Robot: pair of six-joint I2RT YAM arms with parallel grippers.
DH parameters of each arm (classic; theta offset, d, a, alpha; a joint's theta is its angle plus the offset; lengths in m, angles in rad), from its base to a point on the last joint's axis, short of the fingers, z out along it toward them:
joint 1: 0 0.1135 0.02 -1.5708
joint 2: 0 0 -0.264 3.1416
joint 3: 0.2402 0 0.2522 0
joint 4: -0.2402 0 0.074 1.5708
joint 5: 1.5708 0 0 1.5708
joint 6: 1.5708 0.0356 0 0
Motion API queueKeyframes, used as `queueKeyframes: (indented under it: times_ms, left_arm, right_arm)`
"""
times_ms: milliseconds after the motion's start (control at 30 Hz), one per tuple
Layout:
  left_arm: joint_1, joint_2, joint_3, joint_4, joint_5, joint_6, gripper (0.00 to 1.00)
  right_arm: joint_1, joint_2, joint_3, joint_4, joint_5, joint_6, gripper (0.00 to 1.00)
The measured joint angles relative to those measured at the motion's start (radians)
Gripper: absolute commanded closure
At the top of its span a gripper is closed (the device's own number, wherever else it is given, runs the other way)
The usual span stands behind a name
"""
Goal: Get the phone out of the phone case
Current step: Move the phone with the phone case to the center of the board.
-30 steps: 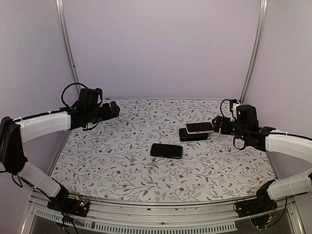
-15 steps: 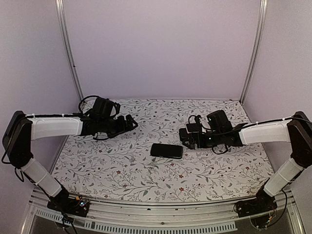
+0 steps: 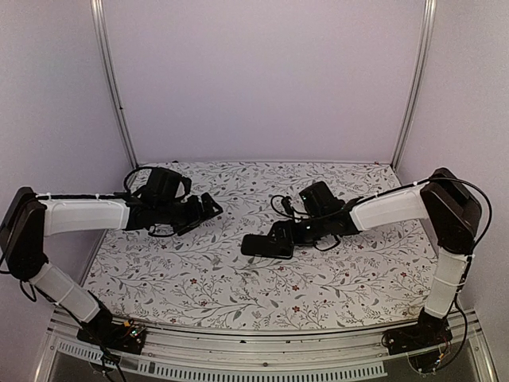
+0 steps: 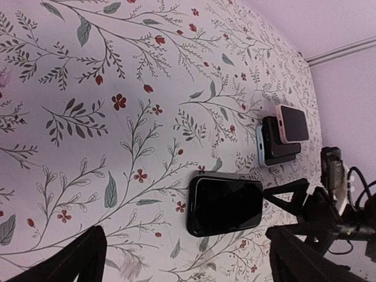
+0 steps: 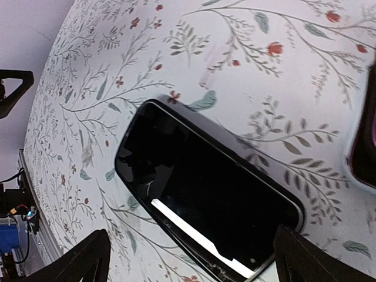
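Note:
A black phone (image 3: pixel 262 246) lies flat, screen up, in the middle of the floral table, seated in a black phone case whose rim (image 4: pixel 192 205) frames it. My right gripper (image 3: pixel 280 235) hovers open over the phone's right end; in the right wrist view the phone (image 5: pixel 205 205) fills the space ahead of the right gripper (image 5: pixel 197 258), with a finger on either side and no contact. My left gripper (image 3: pixel 208 208) stands open, well to the left of the phone. In the left wrist view the left gripper (image 4: pixel 188 264) is empty and the phone (image 4: pixel 229 202) lies beyond it.
A stack of other phones (image 4: pixel 282 138), a pink-edged one on top, lies on the table beyond the cased phone. Its edge (image 5: pixel 364 135) shows at the right of the right wrist view. Metal frame posts (image 3: pixel 110 79) and purple walls bound the floral table (image 3: pixel 199 278).
My right arm has swung left, from beside the stack of phones to over the cased phone. The left arm has reached a little toward the middle. Both grippers have stayed open.

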Motion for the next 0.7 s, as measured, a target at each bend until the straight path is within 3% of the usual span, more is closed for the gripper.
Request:
queueKeyframes:
  times_ms: [333, 700]
  left_arm:
    - [0.049, -0.044, -0.04, -0.001, 0.019, -0.039, 0.02]
    - [0.063, -0.048, -0.04, 0.036, 0.072, -0.077, 0.02]
  right_arm:
    - [0.198, 0.115, 0.237, -0.1, -0.006, -0.023, 0.01]
    - [0.117, 0.118, 0.301, -0.249, 0.148, -0.445, 0.01]
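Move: The phone in its case lies about 5 cm to the right hand's left, level with it fore-and-aft and roughly 5 cm below. From that hand, the black box lies about 10 cm ahead and 7 cm to the right, and the pink-edged phone leaning on it about 12 cm ahead and 10 cm to the right. From the left hand, the cased phone is some 13 cm to the right, 2 cm back and 11 cm below. Above the cased phone, the open right hand sweeps about 9 cm left and 5 cm back, rising a little. It then reverses, coming some 5 cm forward and 4 cm right, while the wrist turns about 20 degrees counter-clockwise, dips its left side and swings the fingertips outward. Fingers stay wide open. The left hand eases about 2 cm left and hangs back. ##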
